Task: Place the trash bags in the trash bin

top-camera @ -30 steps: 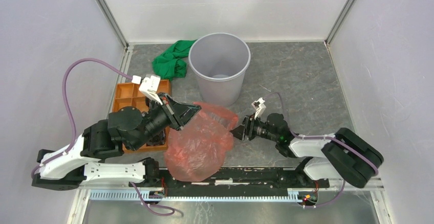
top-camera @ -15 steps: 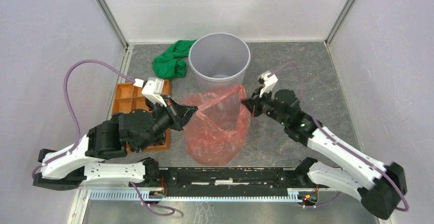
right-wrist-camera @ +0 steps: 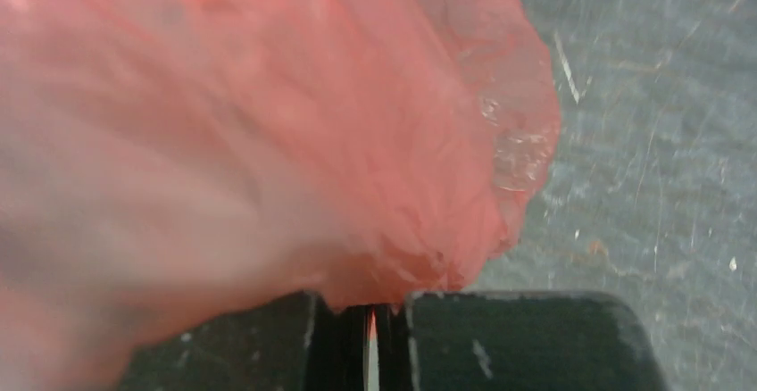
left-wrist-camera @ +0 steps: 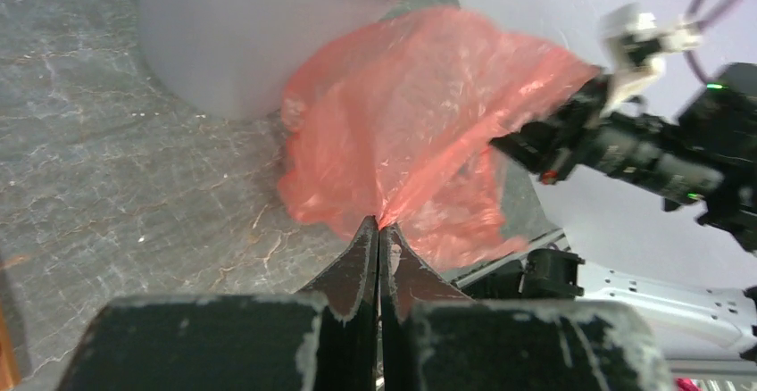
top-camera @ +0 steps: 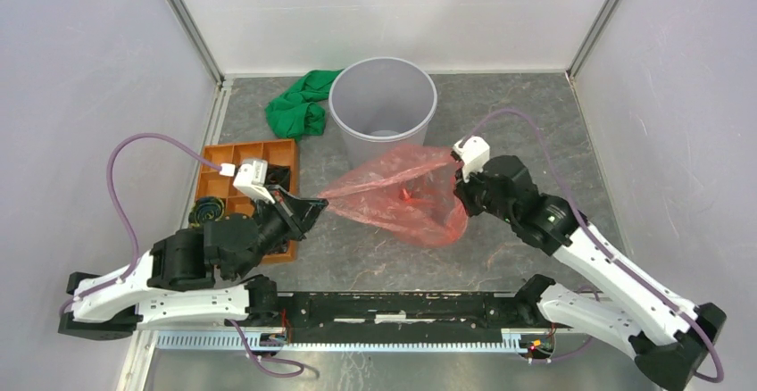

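Observation:
The red translucent trash bag (top-camera: 402,199) hangs stretched between my two grippers, just in front of the light-grey trash bin (top-camera: 361,145). My left gripper (top-camera: 323,202) is shut on the bag's left corner, and the left wrist view shows that gripper (left-wrist-camera: 379,223) pinching the film, with the bag (left-wrist-camera: 420,123) spreading away toward the bin (left-wrist-camera: 214,43). My right gripper (top-camera: 458,195) is shut on the bag's right side. In the right wrist view the bag (right-wrist-camera: 312,141) drapes over the right gripper (right-wrist-camera: 370,306) and hides its fingertips.
A green cloth (top-camera: 295,110) lies left of the bin at the back. An orange compartment tray (top-camera: 268,145) sits by the left arm. A black rail (top-camera: 402,306) runs along the near edge, and walls enclose the table on three sides.
My right gripper shut on the bag's right edge, then rose and moved right. The bag went from hanging slack to being stretched out. The left gripper drew back slightly, still gripping.

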Motion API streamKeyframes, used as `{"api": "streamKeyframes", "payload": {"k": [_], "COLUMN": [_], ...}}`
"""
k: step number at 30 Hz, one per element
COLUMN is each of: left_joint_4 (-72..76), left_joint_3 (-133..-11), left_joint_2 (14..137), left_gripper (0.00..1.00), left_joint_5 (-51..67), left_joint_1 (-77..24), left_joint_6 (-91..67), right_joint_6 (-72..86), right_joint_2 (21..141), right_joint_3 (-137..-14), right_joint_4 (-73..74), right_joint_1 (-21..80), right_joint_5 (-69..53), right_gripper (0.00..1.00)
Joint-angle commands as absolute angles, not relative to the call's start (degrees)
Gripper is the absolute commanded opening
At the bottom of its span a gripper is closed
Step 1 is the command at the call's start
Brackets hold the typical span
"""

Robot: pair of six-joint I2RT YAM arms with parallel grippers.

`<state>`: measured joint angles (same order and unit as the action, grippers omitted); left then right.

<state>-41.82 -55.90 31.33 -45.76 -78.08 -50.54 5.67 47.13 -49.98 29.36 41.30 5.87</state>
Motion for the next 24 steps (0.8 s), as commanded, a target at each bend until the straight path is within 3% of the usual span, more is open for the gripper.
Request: {"api": "streamKeyframes", "payload": {"k": [1, 6, 20, 24], "left_joint_4": [-36.93, -30.98, -33.07, -32.68], "left_joint_3": [-60.04, -61.12, -57.76, -57.69], "left_joint_2": [30.46, 31.76, 31.81, 31.95], "left_gripper": [0.02, 0.02, 0.02, 0.02], "left_joint_5": [-42.93, -37.82, -37.25, -36.94], "left_joint_1": [-77.96, -77.9, -77.95, -77.91], "left_joint_6": [-50.36, -47.76, -50.95, -50.7], "right_joint_6": [3.11, 3.25, 7.08, 7.99], "right_joint_2": [48.99, 50.7, 50.81, 51.0], "right_joint_3": [-58.89, -66.17, -57.17, -55.59], "right_joint_4": [35.91, 35.32, 36.4, 37.78], "right_joint_1": [41.32, 41.34, 41.29, 41.27], "right_joint_5": [4.03, -4.12, -0.35, 1.97], "right_gripper": [0.03, 0.12, 0.72, 0.79]}}
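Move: The red trash bag is already pinched in both hands and stretched between them. Its middle lies about 10 cm left of the right hand, 2 cm back and a few centimetres below it. From the left hand it lies roughly 14 cm right, 6 cm ahead and 12 cm lower. The trash bin's middle is some 19 cm ahead, 13 cm left and 10 cm below the right hand. The wooden tray is about 24 cm left of the left hand, 12 cm ahead and 30 cm below. The right fingers let go of the trash bag's rim, spreading from shut to wide open while that hand dips briefly, bobs up to about 7 cm above its start, then sinks back. The left fingers keep their pinch as that hand rises about 5 cm, drops back a couple and drifts some 3 cm right towards the right hand. ##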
